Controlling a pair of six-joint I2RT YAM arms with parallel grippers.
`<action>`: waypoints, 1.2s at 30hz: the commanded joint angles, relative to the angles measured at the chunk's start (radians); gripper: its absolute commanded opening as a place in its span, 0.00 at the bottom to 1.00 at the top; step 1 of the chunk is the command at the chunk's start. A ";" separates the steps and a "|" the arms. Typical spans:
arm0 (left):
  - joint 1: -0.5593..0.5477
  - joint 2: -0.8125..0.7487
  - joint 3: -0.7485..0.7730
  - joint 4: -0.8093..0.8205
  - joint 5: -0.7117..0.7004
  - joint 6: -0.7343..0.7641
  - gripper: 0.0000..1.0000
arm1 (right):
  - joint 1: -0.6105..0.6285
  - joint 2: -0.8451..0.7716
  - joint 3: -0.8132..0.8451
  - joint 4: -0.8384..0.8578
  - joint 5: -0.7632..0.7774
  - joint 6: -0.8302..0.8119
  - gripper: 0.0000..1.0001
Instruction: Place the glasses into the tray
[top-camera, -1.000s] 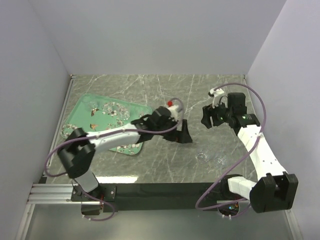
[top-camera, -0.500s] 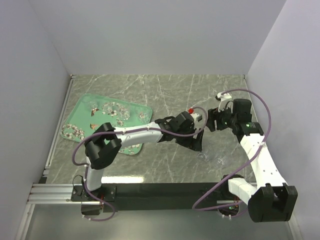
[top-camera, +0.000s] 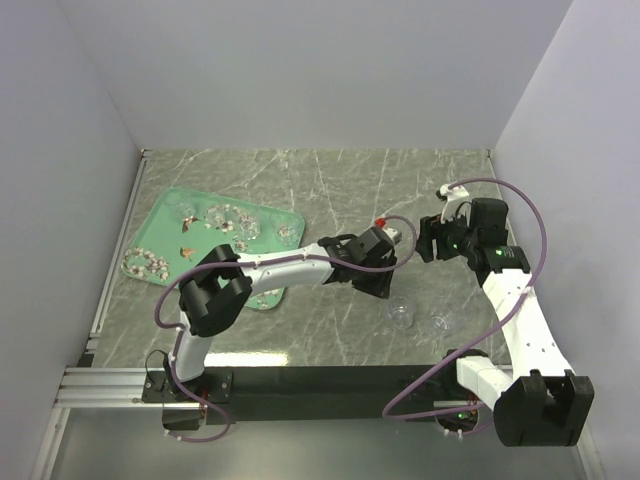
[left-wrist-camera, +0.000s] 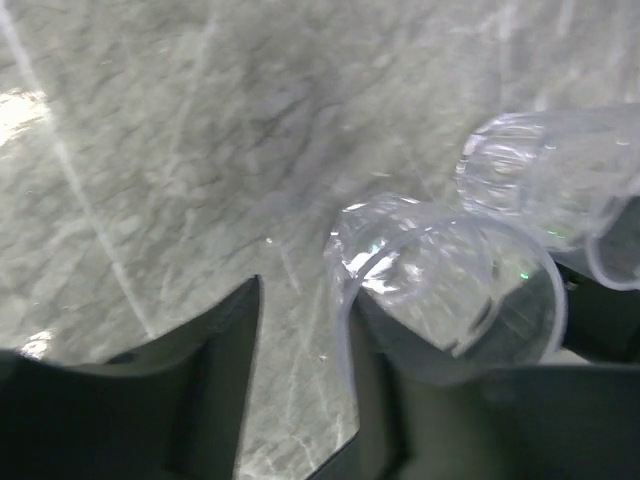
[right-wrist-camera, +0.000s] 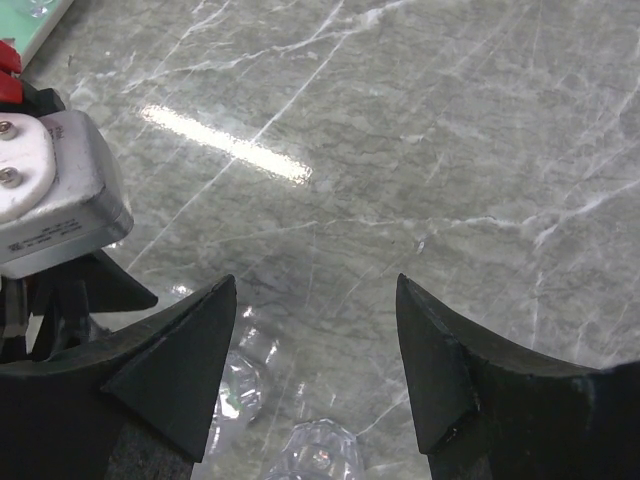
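Note:
A clear glass (top-camera: 400, 312) stands on the marble right of centre, with a second glass (top-camera: 438, 322) beside it. My left gripper (top-camera: 386, 284) reaches over the first glass (left-wrist-camera: 450, 290). In the left wrist view its jaws (left-wrist-camera: 305, 300) are half closed astride the near wall. One finger (left-wrist-camera: 375, 380) is inside the rim, the other finger (left-wrist-camera: 225, 350) is outside with a gap, so it is still open. The second glass (left-wrist-camera: 520, 165) lies just beyond. My right gripper (top-camera: 421, 243) hovers open behind both glasses (right-wrist-camera: 320, 455). The mint-green tray (top-camera: 165, 215) at the left holds several glasses (top-camera: 245, 228).
White walls close in the marble table at the back and on both sides. The left arm's wrist housing (right-wrist-camera: 50, 200) sits close to my right gripper (right-wrist-camera: 315, 290). A black rail (top-camera: 320, 380) runs along the near edge.
My left gripper moved down to the nearer glass and its jaws narrowed around the rim. The right gripper shifted slightly right and stayed open.

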 joint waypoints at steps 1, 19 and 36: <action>-0.004 0.020 0.038 -0.053 -0.072 0.004 0.42 | -0.009 -0.034 -0.008 0.026 -0.019 0.009 0.72; -0.002 -0.104 -0.103 -0.010 -0.159 0.014 0.00 | -0.013 -0.023 -0.009 0.022 -0.033 0.009 0.72; 0.080 -0.444 -0.354 -0.056 -0.443 -0.021 0.00 | -0.016 0.006 -0.005 0.031 -0.048 0.018 0.72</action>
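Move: The glass I go for stands just off my left fingertips, its middle about 3 cm to the right, 2 cm back and some 5 cm down; one finger is already inside its rim. The other loose glass stands some 9 cm farther right of that glass and 2 cm nearer me. The tray's middle lies about 37 cm left and 9 cm ahead of my left hand. From my right hand the glass is roughly 6 cm left, 11 cm back and 14 cm down. My left hand dips about 1.5 cm as the half-open fingers shut, pinching the near wall of the glass at its rim, one finger inside and one outside. It eases back up, then sweeps left towards the tray, gathering speed to about 12 cm with a slight forward drift, the wrist turning some 15 degrees counter-clockwise and tilting a little with it. ##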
